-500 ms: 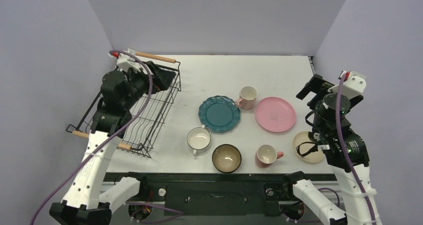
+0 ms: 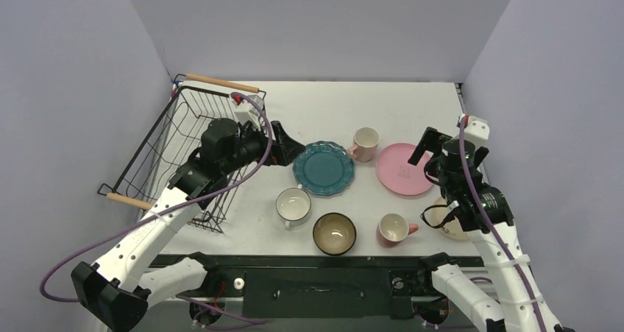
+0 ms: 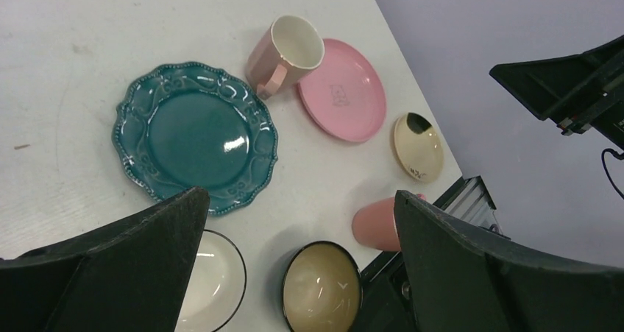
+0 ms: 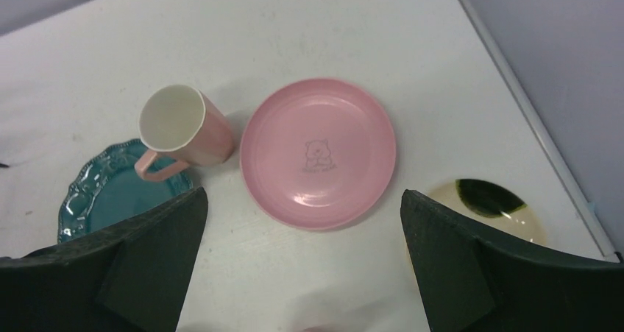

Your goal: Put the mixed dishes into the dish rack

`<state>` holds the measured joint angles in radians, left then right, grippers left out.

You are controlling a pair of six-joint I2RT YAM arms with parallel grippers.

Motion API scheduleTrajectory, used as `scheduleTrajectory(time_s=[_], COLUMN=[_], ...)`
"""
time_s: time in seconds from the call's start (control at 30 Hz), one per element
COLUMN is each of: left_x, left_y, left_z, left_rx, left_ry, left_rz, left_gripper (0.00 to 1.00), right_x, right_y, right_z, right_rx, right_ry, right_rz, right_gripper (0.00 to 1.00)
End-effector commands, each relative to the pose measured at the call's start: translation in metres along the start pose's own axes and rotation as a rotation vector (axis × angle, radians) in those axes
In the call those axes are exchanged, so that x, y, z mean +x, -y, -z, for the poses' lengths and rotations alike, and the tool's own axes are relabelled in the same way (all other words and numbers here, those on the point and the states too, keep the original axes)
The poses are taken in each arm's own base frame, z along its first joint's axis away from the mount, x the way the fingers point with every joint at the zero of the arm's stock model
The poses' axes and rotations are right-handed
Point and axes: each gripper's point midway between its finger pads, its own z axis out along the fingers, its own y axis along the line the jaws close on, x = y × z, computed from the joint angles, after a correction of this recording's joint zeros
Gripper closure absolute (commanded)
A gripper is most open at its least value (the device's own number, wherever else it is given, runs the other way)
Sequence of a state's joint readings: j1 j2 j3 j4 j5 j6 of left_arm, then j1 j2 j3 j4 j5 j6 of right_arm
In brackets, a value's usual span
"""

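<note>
The black wire dish rack (image 2: 221, 82) stands empty at the left. On the table lie the teal scalloped plate (image 2: 324, 168), a pink mug (image 2: 365, 143), the pink plate (image 2: 403, 168), the white mug (image 2: 293, 205), the dark bowl (image 2: 334, 233) and a second pink mug (image 2: 394, 229). The cream plate (image 2: 450, 221) is partly hidden by my right arm. My left gripper (image 2: 283, 146) hovers open just left of the teal plate (image 3: 193, 135). My right gripper (image 2: 433, 154) hangs open at the pink plate's (image 4: 318, 154) right edge. Neither holds anything.
Purple walls close in the table on three sides. The rack's right side sits close to my left arm. The dishes are spread loosely over the table's middle and right, mugs touching or nearly touching the plates.
My left arm swung out from over the rack to the right, toward the teal plate. My right arm moved left and down toward the pink plate. No dish has moved.
</note>
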<state>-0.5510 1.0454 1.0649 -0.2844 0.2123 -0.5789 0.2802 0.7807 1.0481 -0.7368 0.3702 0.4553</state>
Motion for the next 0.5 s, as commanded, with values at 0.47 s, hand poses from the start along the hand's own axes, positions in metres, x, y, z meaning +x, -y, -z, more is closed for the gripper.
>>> scheduleTrajectory(time_s=[0.47], left_x=[0.078], left_y=[0.032], left_z=[-0.02], left_rx=[0.054], left_ry=[-0.143], left_rz=[-0.023], left_gripper=[0.04], right_x=[0.066], right_y=[-0.083], right_z=[-0.077], right_rx=[-0.228], right_ry=[-0.258], right_rz=[-0.087], right_gripper=[0.07])
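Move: Back and to the right of the left hand, about 13 cm and 11 cm, sits the brown bowl, some 22 cm lower; the white cup is about 5 cm back and 1 cm left, the teal plate about 8 cm ahead and 8 cm right. From the right hand the far pink mug stands roughly 15 cm ahead, 13 cm left and 17 cm below; the pink plate lies about 9 cm ahead, 1 cm left, 21 cm below. Sinking about 9 cm, the open right hand swings some 6 cm left, then also reaches a little forward towards the far pink mug, its fingers tipping further down. The left hand, still wide open, comes down about 6 cm while drawing back and right towards the brown bowl, turning slightly clockwise. Neither touches anything. ##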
